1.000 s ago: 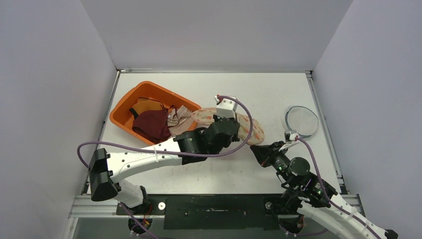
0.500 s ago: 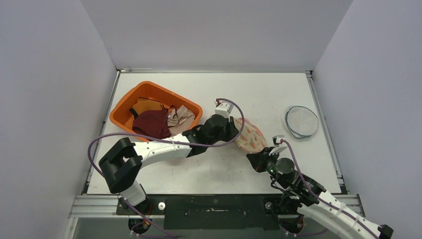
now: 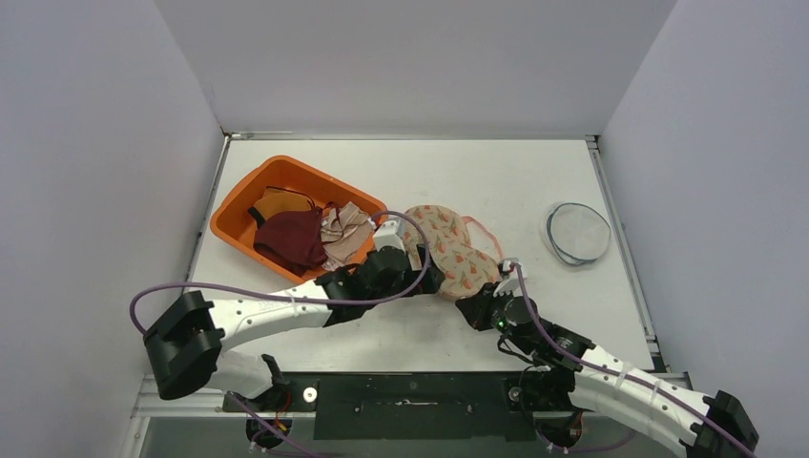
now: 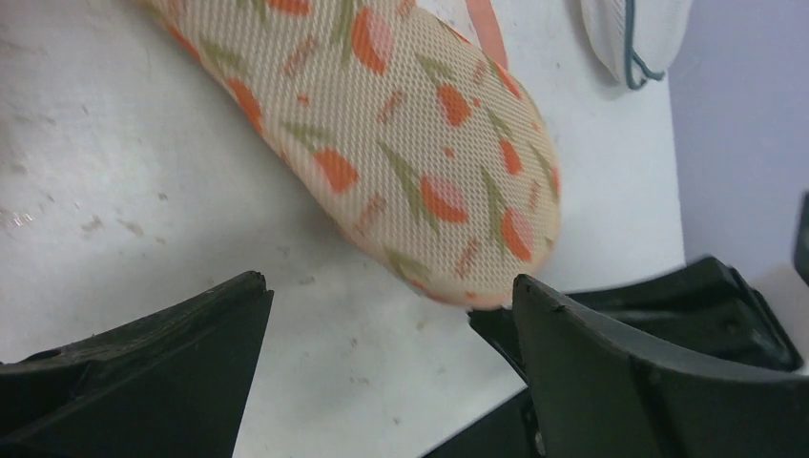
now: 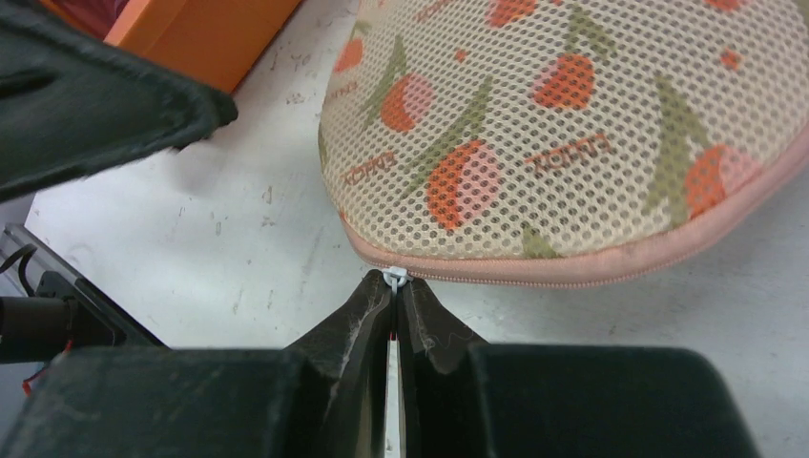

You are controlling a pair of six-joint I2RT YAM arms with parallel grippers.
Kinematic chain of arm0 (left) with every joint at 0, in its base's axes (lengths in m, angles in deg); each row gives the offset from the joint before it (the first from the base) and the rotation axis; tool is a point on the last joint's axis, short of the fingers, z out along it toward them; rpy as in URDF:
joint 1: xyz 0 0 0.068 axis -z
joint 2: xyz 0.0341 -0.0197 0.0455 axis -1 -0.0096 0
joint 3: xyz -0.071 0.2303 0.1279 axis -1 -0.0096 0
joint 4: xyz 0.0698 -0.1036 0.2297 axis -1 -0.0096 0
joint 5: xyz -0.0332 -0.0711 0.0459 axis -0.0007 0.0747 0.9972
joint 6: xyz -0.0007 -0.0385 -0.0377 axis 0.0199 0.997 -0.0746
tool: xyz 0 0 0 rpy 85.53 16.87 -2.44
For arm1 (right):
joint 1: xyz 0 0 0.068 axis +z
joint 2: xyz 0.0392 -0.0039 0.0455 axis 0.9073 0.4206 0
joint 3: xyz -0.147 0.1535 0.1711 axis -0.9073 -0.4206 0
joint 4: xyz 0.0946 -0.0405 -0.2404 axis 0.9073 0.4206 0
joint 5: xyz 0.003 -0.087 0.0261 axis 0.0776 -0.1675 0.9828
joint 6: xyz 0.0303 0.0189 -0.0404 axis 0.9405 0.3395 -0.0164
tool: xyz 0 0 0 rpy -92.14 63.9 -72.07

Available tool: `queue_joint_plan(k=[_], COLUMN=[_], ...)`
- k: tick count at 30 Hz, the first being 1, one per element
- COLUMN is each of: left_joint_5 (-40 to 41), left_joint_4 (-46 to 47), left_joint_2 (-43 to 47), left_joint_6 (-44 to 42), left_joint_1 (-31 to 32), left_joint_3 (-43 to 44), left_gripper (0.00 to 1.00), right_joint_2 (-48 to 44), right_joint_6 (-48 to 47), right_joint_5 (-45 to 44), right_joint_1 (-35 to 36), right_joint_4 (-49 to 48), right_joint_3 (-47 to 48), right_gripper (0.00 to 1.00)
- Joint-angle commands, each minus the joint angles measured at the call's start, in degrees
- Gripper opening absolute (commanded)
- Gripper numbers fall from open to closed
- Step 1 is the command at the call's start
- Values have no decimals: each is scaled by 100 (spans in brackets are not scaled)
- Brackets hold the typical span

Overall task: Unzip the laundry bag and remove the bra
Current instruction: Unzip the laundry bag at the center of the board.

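The laundry bag (image 3: 446, 248), beige mesh with orange flowers and a pink zipper edge, hangs from my right gripper near the middle, its near end held up off the table. My left gripper (image 4: 389, 280) stands open just short of the bag's (image 4: 401, 124) near end, with only bare table between its fingers. At the bag's (image 5: 572, 124) near edge, my right gripper (image 5: 394, 284) is shut on the small white zipper pull (image 5: 394, 277). In the top view the right gripper (image 3: 470, 307) sits right of the left gripper (image 3: 426, 280). The visible zipper run is closed. The bra is hidden.
An orange tub (image 3: 238, 215) holding maroon, orange and beige garments stands at the left, close to the left arm. A round white mesh pouch (image 3: 577, 232) lies at the right. The left finger (image 5: 95, 105) looms close in the right wrist view.
My left gripper has opened and let go of the bag, which now hangs from the right gripper. The left arm has drawn back toward the left. The right gripper has shifted left, still closed.
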Motion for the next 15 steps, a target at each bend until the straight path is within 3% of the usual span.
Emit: queue_joint_plan(k=[1, 8, 15], left_joint_5=[-33, -266, -178], left_joint_4=[-69, 793, 1358], left_joint_2=[534, 579, 494], left_joint_6=[1118, 2416, 3012], left_joint_1=[298, 461, 406], left_joint_3=[-356, -1161, -1540], left_gripper=[98, 97, 91], right_joint_2=[360, 1133, 1804], right_joint_6=[22, 15, -176], right_joint_5=[35, -102, -274], right_joint_1=[166, 552, 1165], right_joint_4=[-979, -1664, -2194], right_joint_3=[-26, -27, 105], right_gripper=[5, 5, 5])
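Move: The laundry bag's white tab is already pinched in the right fingertips; from the wide-open left gripper it lies about 7 cm back, 5 cm to the right and 5 cm lower. The middle of the bag is some 8 cm ahead of the left gripper, 3 cm right and 12 cm below, and some 15 cm ahead of the right gripper. The orange bin is roughly 13 cm ahead of the left gripper and 30 cm to its left. Bring the left gripper back about 6 cm and then down some 4 cm, towards the tab end of the bag, fingers kept wide open, rolling the hand about 20 degrees so its left side sinks. Meanwhile keep the right fingers shut on the tab and draw it some 4 cm left, and a little back and down, to meet the left gripper, turning slightly counter-clockwise. ##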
